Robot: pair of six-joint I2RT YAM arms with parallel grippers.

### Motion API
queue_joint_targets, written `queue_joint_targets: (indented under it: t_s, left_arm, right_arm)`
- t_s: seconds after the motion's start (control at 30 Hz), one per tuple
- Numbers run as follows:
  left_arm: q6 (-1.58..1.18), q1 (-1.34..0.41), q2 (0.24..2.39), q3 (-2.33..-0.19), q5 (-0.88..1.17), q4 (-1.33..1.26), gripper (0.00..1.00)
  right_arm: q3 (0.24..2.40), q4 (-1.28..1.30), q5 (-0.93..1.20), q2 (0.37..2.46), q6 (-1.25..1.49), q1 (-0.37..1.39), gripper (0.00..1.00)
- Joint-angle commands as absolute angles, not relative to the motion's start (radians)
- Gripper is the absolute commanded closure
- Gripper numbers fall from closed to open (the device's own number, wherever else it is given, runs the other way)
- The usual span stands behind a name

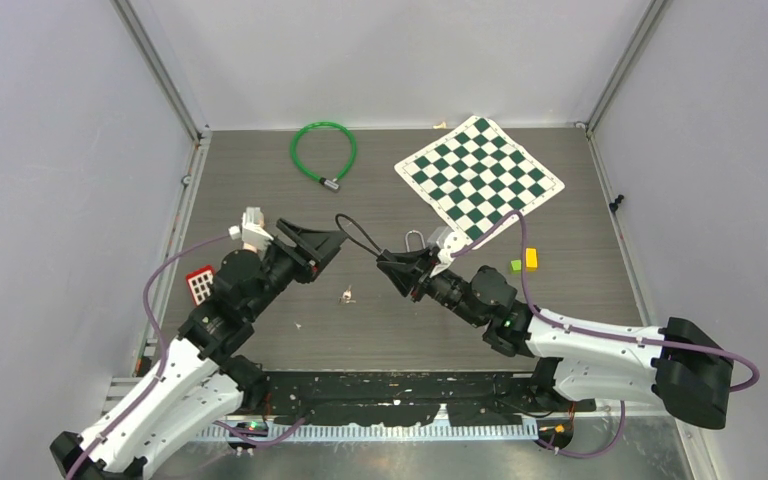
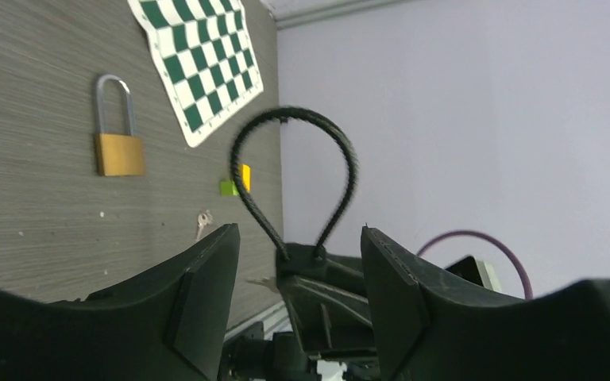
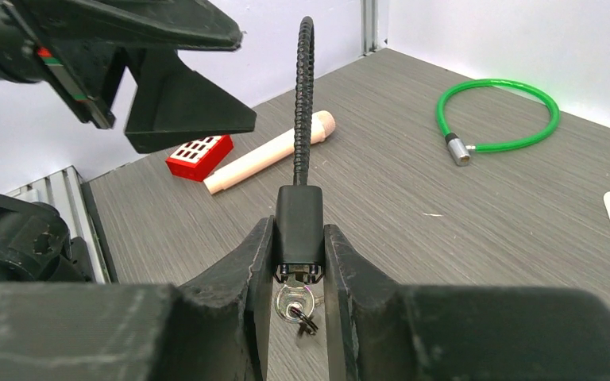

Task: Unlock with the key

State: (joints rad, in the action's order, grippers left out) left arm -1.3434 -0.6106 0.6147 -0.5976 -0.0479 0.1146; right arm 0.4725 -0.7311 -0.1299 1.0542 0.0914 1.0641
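Note:
My right gripper (image 3: 299, 230) is shut on the body of a black cable lock (image 3: 299, 218), holding it above the table. A silver key (image 3: 293, 302) with a small ring sits in the keyhole at the lock's near end, between the fingers. The lock's cable loop (image 1: 360, 238) points toward my left gripper (image 1: 332, 245). The left gripper (image 2: 298, 232) is open and faces the loop (image 2: 294, 119) from a short distance, with nothing between its fingers.
A brass padlock (image 2: 119, 152) and a loose small key (image 1: 346, 295) lie on the table between the arms. A green cable lock (image 1: 323, 150) and a chessboard mat (image 1: 480, 175) are at the back. A red block (image 1: 200, 284), a wooden peg (image 3: 270, 155) and small green (image 1: 516, 266) and yellow (image 1: 531, 258) blocks lie around.

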Motion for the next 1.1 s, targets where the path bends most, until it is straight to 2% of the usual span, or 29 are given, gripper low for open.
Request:
queue_joint_targets:
  t_s: [0.0,0.2,0.57,0.67,0.73,0.77,0.8,1.07]
  left_arm:
    - [-1.248,-0.694,0.656,-0.701,-0.061,0.101,0.42]
    - [-1.214,-0.768,0.780,-0.790,-0.084,0.099,0.49]
    - [-1.258,-0.805,0.900,-0.833,-0.102,0.124,0.53]
    - [-1.258,-0.806,0.911,-0.843,-0.103,0.108,0.65]
    - [-1.257,-0.805,0.920,-0.860,-0.098,0.102,0.82]
    - [-1.258,-0.805,0.924,-0.867,-0.101,0.103,0.95]
    - [-1.266,-0.805,0.926,-0.870,-0.105,0.108,1.00]
    - [-1.382,-0.670,0.855,-0.836,-0.142,0.174,1.00]
  right_arm:
    - [0.501,-0.788,-0.153,1.056,0.076,1.068,0.95]
    - [0.506,-0.787,-0.143,1.060,0.081,1.067,0.95]
    - [0.508,-0.783,-0.131,1.045,0.083,1.068,0.95]
    - [0.511,-0.787,-0.118,1.049,0.084,1.067,0.95]
    - [0.509,-0.792,-0.110,1.056,0.086,1.068,0.95]
    - [0.507,-0.795,-0.109,1.058,0.088,1.068,0.95]
    - [0.501,-0.799,-0.105,1.058,0.089,1.066,0.95]
    - [0.421,-0.854,-0.091,1.022,0.084,1.068,0.95]
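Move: From the open left gripper, the middle of the black lock's cable loop is about 5 cm to the right and 1 cm ahead, at the same height. The lock body is some 9 cm right and 3 cm back. The brass padlock is roughly 16 cm right, 3 cm ahead, and the small keys are some 6 cm back, 1 cm left; both lie about 21 cm lower. From the right hand, the loop is 5 cm ahead, 5 cm left and 2 cm up. Bring the left gripper about 7 cm to the right in a low arch, rising some 3 cm and coming back down, while turning about 10 degrees clockwise, so the loop's upper strand near the lock body sits between the fingers. Shut them to pinch the strand, then draw back left 1.5 cm and slightly forward. Keep the right hand still, gripping the lock body. ##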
